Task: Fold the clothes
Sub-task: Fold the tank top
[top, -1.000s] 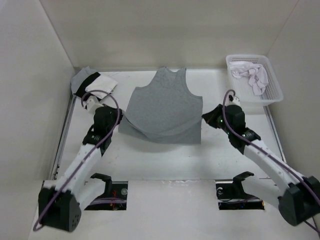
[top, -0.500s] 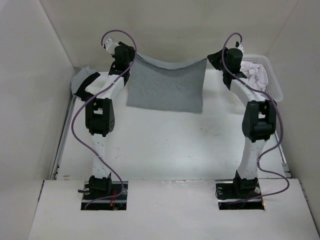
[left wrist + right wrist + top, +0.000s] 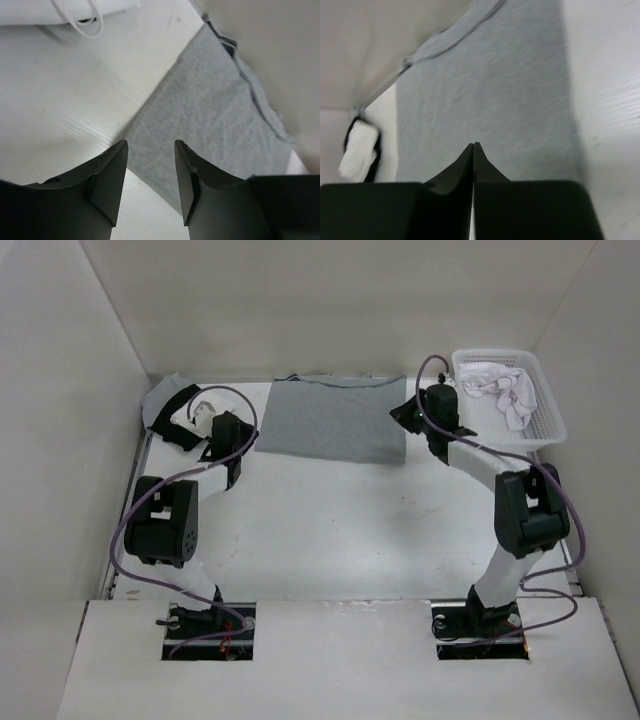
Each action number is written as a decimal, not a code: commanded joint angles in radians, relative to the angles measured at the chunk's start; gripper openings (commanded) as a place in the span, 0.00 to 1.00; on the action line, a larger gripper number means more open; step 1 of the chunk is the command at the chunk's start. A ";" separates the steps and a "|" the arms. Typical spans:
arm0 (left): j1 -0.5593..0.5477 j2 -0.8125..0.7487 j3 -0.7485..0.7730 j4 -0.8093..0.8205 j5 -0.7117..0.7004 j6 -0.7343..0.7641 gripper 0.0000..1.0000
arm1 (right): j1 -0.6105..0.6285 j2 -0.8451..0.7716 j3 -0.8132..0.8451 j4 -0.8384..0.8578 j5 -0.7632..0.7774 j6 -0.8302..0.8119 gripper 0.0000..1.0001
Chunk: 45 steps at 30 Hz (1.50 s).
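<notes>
The clothes, a heather-grey tank top [image 3: 332, 422], lie flat as a folded rectangle at the back of the table, against the far wall. My left gripper [image 3: 236, 445] hovers at its near left corner. In the left wrist view the gripper [image 3: 150, 142] is open with nothing between the fingers, and the grey fabric [image 3: 210, 115] lies just beyond them. My right gripper [image 3: 405, 412] sits at the top's right edge. In the right wrist view the gripper [image 3: 474, 145] is shut, no cloth shows in it, and the grey knit [image 3: 490, 90] spreads out ahead.
A white basket [image 3: 545, 425] at the back right holds a white garment [image 3: 505, 390]. A black, white and grey stack of clothes [image 3: 175, 410] lies at the back left, also seen as the stack [image 3: 357, 155] in the right wrist view. Walls close in the back and both sides.
The spread top was lifted by its near edge and carried to the back. Now it lies folded flat, the left gripper has opened, and both arms have dropped back from the wall.
</notes>
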 commanded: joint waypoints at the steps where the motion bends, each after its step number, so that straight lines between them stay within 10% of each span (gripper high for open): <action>1: 0.024 -0.056 -0.108 0.156 0.088 -0.096 0.40 | 0.064 -0.111 -0.120 0.147 0.025 -0.006 0.00; 13: 0.063 0.085 -0.118 0.203 0.204 -0.204 0.40 | 0.044 -0.203 -0.480 0.314 0.033 0.045 0.34; 35: 0.046 0.210 0.007 0.174 0.171 -0.276 0.03 | -0.010 -0.157 -0.579 0.396 0.116 0.178 0.44; 45: 0.098 0.009 -0.268 0.223 0.184 -0.274 0.00 | 0.053 -0.189 -0.655 0.403 0.110 0.207 0.47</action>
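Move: The near-left corner of the folded tank top lies almost straight below the left hand, about 2 cm to its right and 8 cm down; the folded white cloth is some 9 cm ahead of that hand and 11 cm to its left. From the right hand the tank top's near-right corner lies about 9 cm back, 2 cm to the right and 12 cm down, with the basket roughly 6 cm ahead and 27 cm right. The left hand sinks about 7 cm with its left side dipping nearly 20 degrees, eases a couple of centimetres forward and right onto the tank top's near-left corner, shuts its open fingers to pinch it, then drags it some 3 cm back. The right hand, empty and shut at first, bows out left, then draws back and down about 11 cm each way to the near-right corner, opening about halfway and staying open there without gripping. ##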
